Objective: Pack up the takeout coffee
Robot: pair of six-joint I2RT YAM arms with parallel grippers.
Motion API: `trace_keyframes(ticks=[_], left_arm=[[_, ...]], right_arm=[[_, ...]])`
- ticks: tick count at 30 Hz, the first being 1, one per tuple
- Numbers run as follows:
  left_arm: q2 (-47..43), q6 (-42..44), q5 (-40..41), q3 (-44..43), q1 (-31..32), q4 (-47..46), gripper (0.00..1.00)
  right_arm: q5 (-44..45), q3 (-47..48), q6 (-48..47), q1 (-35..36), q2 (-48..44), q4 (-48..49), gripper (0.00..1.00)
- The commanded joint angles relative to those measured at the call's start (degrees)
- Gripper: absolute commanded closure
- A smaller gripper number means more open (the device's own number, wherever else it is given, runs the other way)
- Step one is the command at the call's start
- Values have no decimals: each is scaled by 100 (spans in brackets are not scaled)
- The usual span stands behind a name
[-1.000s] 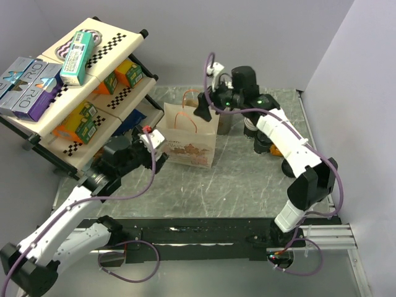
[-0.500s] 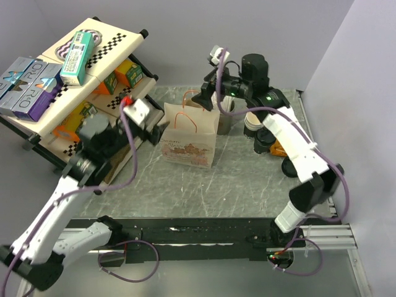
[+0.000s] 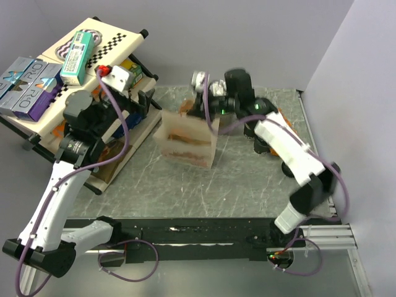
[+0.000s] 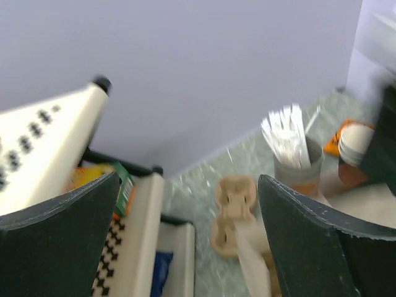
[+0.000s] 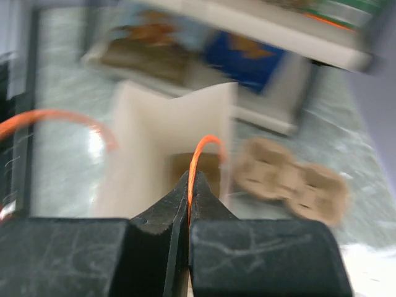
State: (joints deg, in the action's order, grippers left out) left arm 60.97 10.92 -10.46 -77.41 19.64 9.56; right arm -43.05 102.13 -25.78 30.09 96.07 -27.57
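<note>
A tan paper bag [image 3: 185, 141] with orange handles stands open in the middle of the table. My right gripper [image 3: 201, 106] hangs over its far rim. In the right wrist view the gripper [image 5: 197, 185] is shut on one thin orange handle [image 5: 207, 143], with the bag's open mouth [image 5: 154, 148] below. The takeout coffee [image 3: 260, 146] shows only as a dark shape, mostly hidden behind my right arm. My left gripper [image 3: 145, 99] is raised beside the shelf, left of the bag. Its fingers [image 4: 322, 247] stand wide apart with nothing between them.
A tilted rack [image 3: 93, 68] with boxes fills the left side. A cardboard cup carrier [image 4: 235, 210] lies behind the bag, next to a holder of white sticks [image 4: 291, 139]. White cups [image 4: 357, 139] stand at the right. A purple wall closes the right side.
My right gripper has closed on the bag's orange handle and the bag has shifted slightly. My left arm has lifted and swung back from the bag toward the shelf.
</note>
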Motion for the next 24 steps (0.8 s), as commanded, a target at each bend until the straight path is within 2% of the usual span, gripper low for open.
trace_keyframes(ticks=[1,5,8,11,15,19,20,21,23,24], left_arm=[[-24,-309,9,-310,-100,-517,1],[-129,-371,-245,-56,-101,-570,1],[-287,-362,-316,277,-109,-570,1],[-436,-389,-378,480,-109,-412,0],[-813,5,-1052,726,-109,237,1],[-920,244,-1729,728,-109,827,1],[-851,262,-1827,701,-109,906,1],[-780,270,-1924,674,-109,977,1],[-579,279,-2074,604,-109,1065,1],[-490,271,-2066,587,-109,1030,1]], right_arm=[[-248,-894,-1024,978,-1485,-458,100],[-222,-1677,-1131,1499,-1986,-653,100],[-151,-2020,-1104,1570,-2189,-495,100],[-213,-2100,-1105,1579,-2172,-460,100],[-309,-2039,-1017,1614,-2084,-407,100],[-12,-1969,-692,1571,-2023,-152,98],[59,-1873,-648,1562,-2014,-143,92],[147,-1828,-604,1518,-1953,-91,71],[436,-1697,-420,1430,-1908,-12,59],[498,-1618,-341,1360,-1847,6,44]])
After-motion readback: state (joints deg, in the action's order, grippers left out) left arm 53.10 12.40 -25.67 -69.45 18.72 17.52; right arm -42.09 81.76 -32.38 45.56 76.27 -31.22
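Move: My right hand grips one orange handle of the paper bag, whose middle hangs about 5 cm back, 4 cm left and 18 cm below. Its standing spot is the clear table some 18 cm back, 4 cm left and 34 cm down. The empty cup carrier lies 12 cm ahead, 8 cm left; the straw cup 10 cm ahead, 12 cm right. From my left hand that spot is about 17 cm back, 13 cm right, 45 cm down. With my right fingers still shut on the handle, I sweep the bag quickly back towards me about 17 cm, turning the wrist some 20 degrees counter-clockwise, then ease down 2 or 3 cm over the clear table and begin opening the fingers around the handle. My empty, open left hand bobs up a little, then drops about 5 cm and draws back as much, swinging clockwise. ##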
